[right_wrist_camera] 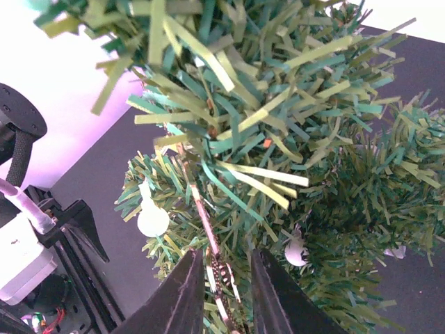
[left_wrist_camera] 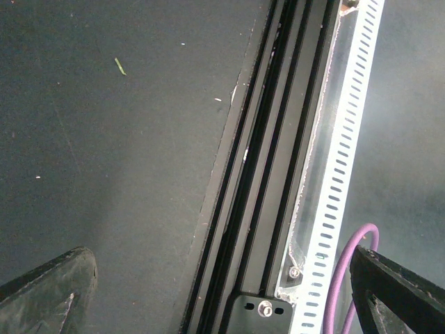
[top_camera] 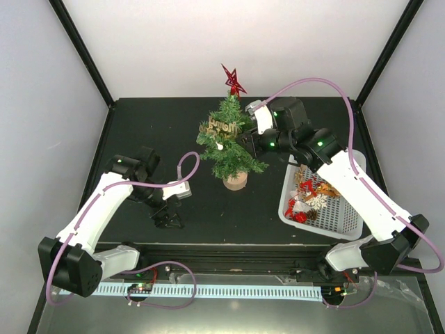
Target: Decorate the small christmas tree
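The small christmas tree (top_camera: 229,149) stands on its wooden disc (top_camera: 235,181) at mid-table, with a red star (top_camera: 233,80) on top, a gold glitter ornament (top_camera: 217,128) and a white ball (top_camera: 220,146) on its branches. My right gripper (top_camera: 242,138) reaches into the tree's right side. In the right wrist view its jaws (right_wrist_camera: 224,261) stand a little apart, and the thin gold ornament (right_wrist_camera: 208,229) hangs between them against the green needles (right_wrist_camera: 278,139). White balls (right_wrist_camera: 153,220) hang nearby. My left gripper (top_camera: 169,219) is wide open and empty, well above the table's near edge (left_wrist_camera: 221,257).
A white basket (top_camera: 334,226) with red, white and brown ornaments sits at the right, under my right forearm. Black rails (left_wrist_camera: 257,209) and a white slotted strip (left_wrist_camera: 341,160) run along the table's near edge. Black frame posts stand at the back corners.
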### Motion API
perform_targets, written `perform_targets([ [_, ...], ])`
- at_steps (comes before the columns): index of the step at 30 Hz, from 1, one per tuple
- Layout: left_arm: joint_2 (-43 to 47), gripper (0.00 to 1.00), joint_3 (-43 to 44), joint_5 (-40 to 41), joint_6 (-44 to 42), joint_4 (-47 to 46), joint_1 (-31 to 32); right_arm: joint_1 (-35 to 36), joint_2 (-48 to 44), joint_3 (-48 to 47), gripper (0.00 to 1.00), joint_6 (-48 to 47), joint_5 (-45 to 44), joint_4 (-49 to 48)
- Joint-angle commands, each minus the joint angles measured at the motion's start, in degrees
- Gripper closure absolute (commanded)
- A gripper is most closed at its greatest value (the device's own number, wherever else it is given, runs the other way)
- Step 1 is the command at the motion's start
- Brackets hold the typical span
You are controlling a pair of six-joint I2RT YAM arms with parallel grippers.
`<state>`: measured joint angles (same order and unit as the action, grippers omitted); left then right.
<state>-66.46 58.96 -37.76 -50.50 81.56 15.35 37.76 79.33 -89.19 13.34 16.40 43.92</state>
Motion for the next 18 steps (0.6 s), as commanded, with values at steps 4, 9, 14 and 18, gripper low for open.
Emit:
perform_targets([
  [4, -0.2, 0.01, -0.2, -1.7, -1.2, 0.1, -0.5, -0.3, -1.9, 0.2, 0.7, -0.3, -2.5, 0.6],
  [9, -0.3, 0.01, -0.2, -1.8, -1.3, 0.1, -0.5, -0.3, -3.0, 0.2, 0.64, 0.0, -4.2, 0.2],
  [14, -0.3, 0.01, -0.2, -1.7, -1.3, 0.1, -0.5, -0.4, -3.9, -0.2, 0.61, 0.3, -4.1, 0.4],
  [18, -0.3, 0.01, -0.2, -1.7, -1.2, 0.1, -0.5, -0.3, -5.6, -0.1, 0.58, 0.5, -4.5, 1.8],
])
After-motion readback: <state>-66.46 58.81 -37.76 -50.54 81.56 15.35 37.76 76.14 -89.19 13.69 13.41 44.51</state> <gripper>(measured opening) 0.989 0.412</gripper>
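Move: The gold letter sign already hangs in the christmas tree, its middle about 6 cm to the right hand's left, 3 cm farther out and roughly level with it. The tree's trunk is only some 3 cm to the left and 1 cm ahead; the red star is about 4 cm left, 2 cm ahead and 16 cm higher. From the idle left hand the sign lies some 20 cm right, 19 cm ahead and 17 cm up. Keep opening the right gripper, from a narrow gap to not quite half wide, so the fingertips stand clear on either side of the gold letter sign. As they spread, ease the hand off the branches to the right, then right and up together, about 1.5 cm each way, drawing slightly back at the end with hardly any wrist turn. ##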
